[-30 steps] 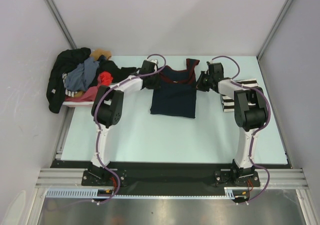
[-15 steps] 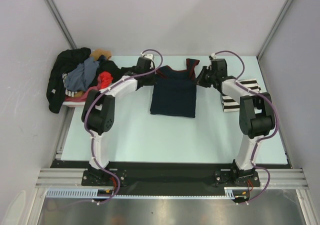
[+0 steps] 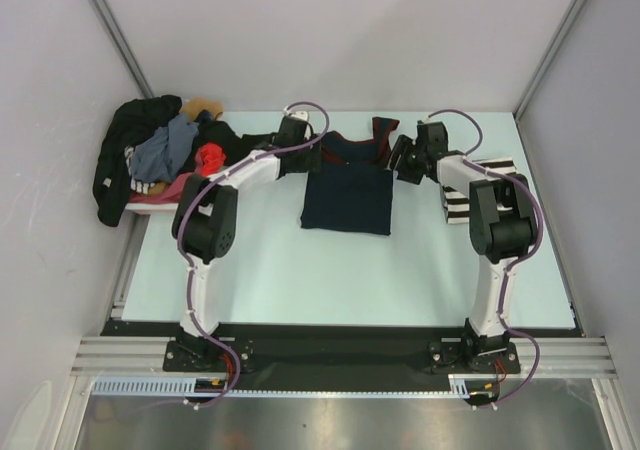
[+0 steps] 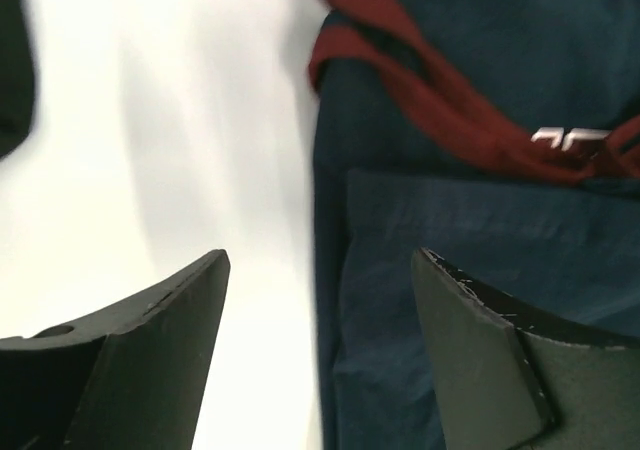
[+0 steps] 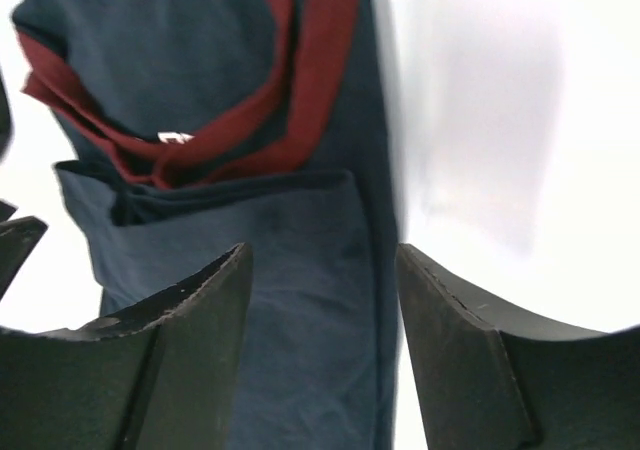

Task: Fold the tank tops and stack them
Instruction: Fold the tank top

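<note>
A dark navy tank top with dark red trim lies flat at the table's far middle, its hem folded up toward the straps. My left gripper hangs open over its upper left edge, cloth and bare table showing between the fingers. At the upper right edge my right gripper is open too, with navy cloth under the gap. A folded black-and-white striped tank top lies to the right, partly hidden by the right arm.
A pile of mixed clothes fills a pale pink basket at the far left. Grey walls close in the table on three sides. The black mounting rail runs along the near edge.
Both grippers have opened and let go of the navy top's folded edge. The fold now lies flat near the straps, and both arms have shifted slightly.
</note>
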You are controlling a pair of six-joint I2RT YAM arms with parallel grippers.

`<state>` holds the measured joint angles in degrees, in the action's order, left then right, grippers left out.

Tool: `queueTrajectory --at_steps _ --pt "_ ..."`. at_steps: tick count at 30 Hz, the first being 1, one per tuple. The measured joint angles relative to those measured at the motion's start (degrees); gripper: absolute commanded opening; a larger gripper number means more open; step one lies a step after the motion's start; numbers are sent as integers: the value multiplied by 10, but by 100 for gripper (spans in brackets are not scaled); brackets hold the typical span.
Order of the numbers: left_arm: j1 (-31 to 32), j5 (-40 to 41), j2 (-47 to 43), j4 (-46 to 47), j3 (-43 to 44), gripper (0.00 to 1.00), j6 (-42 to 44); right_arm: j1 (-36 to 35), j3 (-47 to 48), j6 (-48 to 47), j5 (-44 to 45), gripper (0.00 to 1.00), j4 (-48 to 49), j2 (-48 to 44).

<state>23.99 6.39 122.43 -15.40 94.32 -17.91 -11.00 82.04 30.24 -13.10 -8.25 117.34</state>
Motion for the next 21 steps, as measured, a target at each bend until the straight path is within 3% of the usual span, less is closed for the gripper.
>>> queueTrajectory --at_steps 4,7,8,9,11,13,21 --pt "3 7 -46 7 -64 73 -1 0 -52 7 6 65 3 -34" --pt "9 -6 -109 12 -129 67 -8 0 -132 14 2 48 15 -107" --pt "15 -10 -132 13 -144 65 -13 -2 -162 18 -2 34 22 -137" --pt "24 -18 -154 18 -160 63 -17 -4 -196 22 -11 27 39 -170" --pt "44 -47 -196 36 -187 53 -31 -12 -245 35 -36 10 60 -227" --pt "59 -90 -223 64 -211 39 -47 -22 -265 49 -69 3 89 -250" --pt "68 -229 -210 171 -315 22 -113 -53 -323 114 -208 0 234 -179"
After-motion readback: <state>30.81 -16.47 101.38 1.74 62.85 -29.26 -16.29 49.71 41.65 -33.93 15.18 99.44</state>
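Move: Both open hands hover around 4 cm above the table at the outer edges of the folded-over tank top. The near edge's middle lies about 18 cm back and 8 cm right of the left hand, and 17 cm back and 10 cm left of the right. The red neck trim is 5 cm ahead and 10 cm right of the left hand; black cloth is 12 cm to its left, 4 cm ahead. The striped tank top sits 18 cm right of the right hand, 5 cm back. Draw both grippers back and in towards each other over the tank top, some 14 cm back and 8 cm inward, arcing up about 6 cm before sinking towards its near edge. Meanwhile shut the right fingers fully and the left mostly, rolling each wrist roughly 25 degrees, left hand clockwise, right counter-clockwise. ##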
